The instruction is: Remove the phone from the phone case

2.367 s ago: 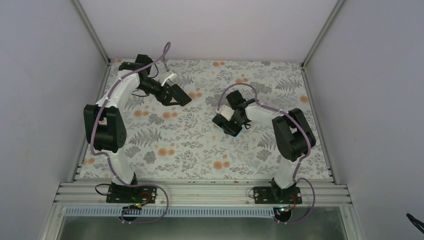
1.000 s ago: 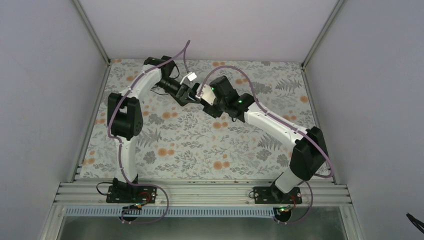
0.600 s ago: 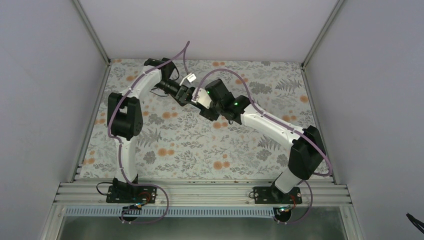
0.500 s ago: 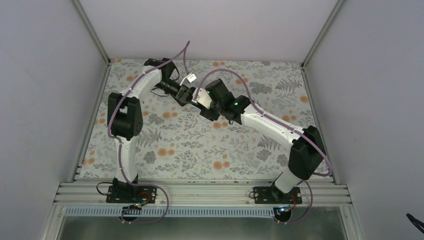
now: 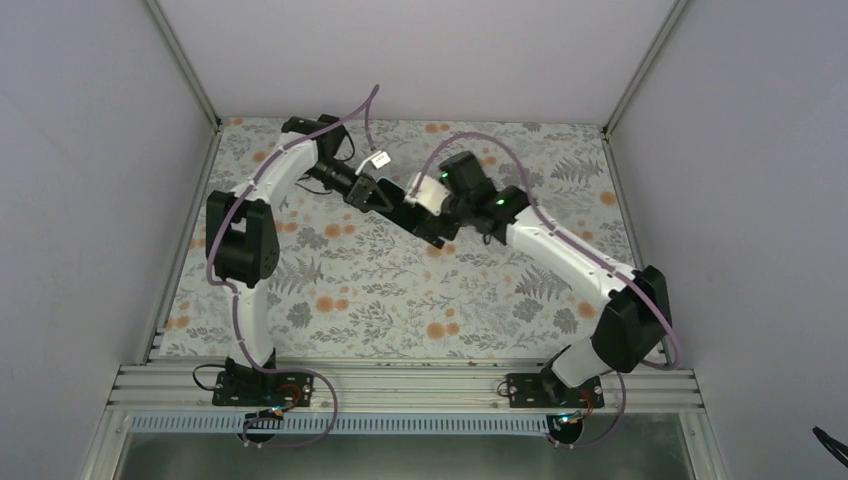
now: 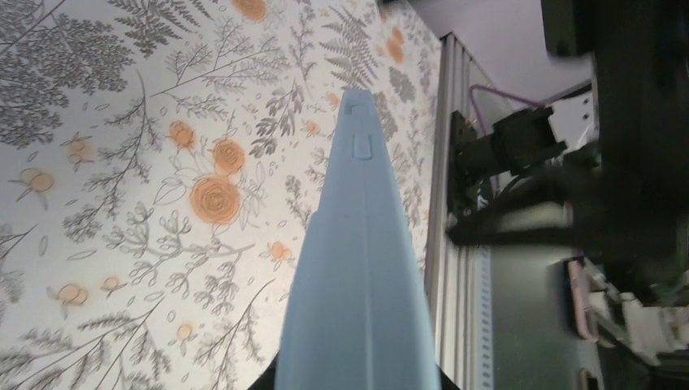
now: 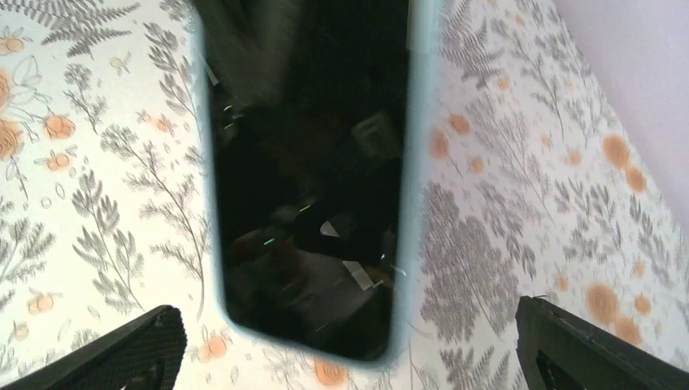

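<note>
The phone [image 7: 309, 162], black screen up, sits in a light blue case [image 6: 357, 268]. My left gripper [image 5: 372, 192] is shut on one end of the case and holds it over the far middle of the table; its fingers are hidden under the case in the left wrist view. The phone [image 5: 420, 218] points down-right toward my right gripper [image 5: 447, 205]. In the right wrist view that gripper [image 7: 348, 318] is wide open, its fingers [image 7: 138, 353] apart on either side of the phone's near end, touching nothing. The case rim [image 7: 414, 187] still surrounds the screen.
The table [image 5: 380, 300] has a floral cloth and grey walls on three sides. An aluminium rail [image 5: 400, 385] with both arm bases runs along the near edge. The right arm [image 5: 560, 255] reaches across the middle. Purple cables loop above both wrists.
The right arm swung in from the middle to meet the left gripper, then drew back a little to the right. The left gripper turned the cased phone to point down-right.
</note>
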Controlling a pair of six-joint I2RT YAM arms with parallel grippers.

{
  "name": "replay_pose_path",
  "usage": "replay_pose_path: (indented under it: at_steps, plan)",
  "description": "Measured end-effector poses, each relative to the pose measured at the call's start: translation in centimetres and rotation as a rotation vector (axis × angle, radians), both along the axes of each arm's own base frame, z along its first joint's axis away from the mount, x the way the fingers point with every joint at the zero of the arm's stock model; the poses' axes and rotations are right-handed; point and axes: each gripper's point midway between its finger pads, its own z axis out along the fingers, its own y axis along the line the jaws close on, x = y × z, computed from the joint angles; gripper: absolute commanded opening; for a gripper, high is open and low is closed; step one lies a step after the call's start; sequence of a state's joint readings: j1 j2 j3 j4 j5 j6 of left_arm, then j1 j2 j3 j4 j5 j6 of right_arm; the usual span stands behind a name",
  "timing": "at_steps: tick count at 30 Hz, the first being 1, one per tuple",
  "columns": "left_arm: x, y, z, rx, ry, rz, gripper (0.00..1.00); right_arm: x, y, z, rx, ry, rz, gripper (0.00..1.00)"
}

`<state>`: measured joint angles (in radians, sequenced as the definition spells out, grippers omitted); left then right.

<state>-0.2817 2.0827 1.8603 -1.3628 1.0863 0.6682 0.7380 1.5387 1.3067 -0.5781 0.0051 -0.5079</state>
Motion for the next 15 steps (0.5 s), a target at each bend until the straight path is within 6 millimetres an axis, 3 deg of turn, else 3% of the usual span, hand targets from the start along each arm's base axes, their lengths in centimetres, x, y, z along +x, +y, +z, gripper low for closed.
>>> replay_pose_path:
  at_steps: [4,8,12,15]
  plan:
    - [-1.0,1.0,1.3,0.052,-0.118,-0.023,0.02,1.1,-4.1,0.7,0.058,0.098,-0.013,1.00]
    - [-2.5,2.1,4.2,0.078,-0.279,-0.046,0.02,2.0,-7.4,0.8,0.128,0.207,-0.030,1.00]
    - [-4.2,2.9,6.6,0.082,-0.397,-0.066,0.02,1.9,-7.1,0.8,0.198,0.297,0.017,1.00]
    - [-4.8,3.2,7.0,0.086,-0.432,-0.077,0.02,1.2,-6.1,1.1,0.247,0.342,0.064,1.00]
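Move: The left hand holds the phone in its blue case by one end; the phone's middle is about 6 cm to that hand's right, 2 cm back and 3 cm below. From the open right hand, the phone's middle is roughly 6 cm left, 3 cm ahead and 2 cm above. The second black phone lies flat on the table, some 17 cm ahead of the left hand, 9 cm to its left and 20 cm below. Sideways to the robot's right, the right hand draws quickly away from the phone's free end, fingers still wide open, swinging about 8 cm out before easing back a little left and tilting as it goes. The left hand keeps its grip on the case and lifts it some 7 cm while pulling back and slightly left, rolling about 25 degrees so the forward edge comes up. ##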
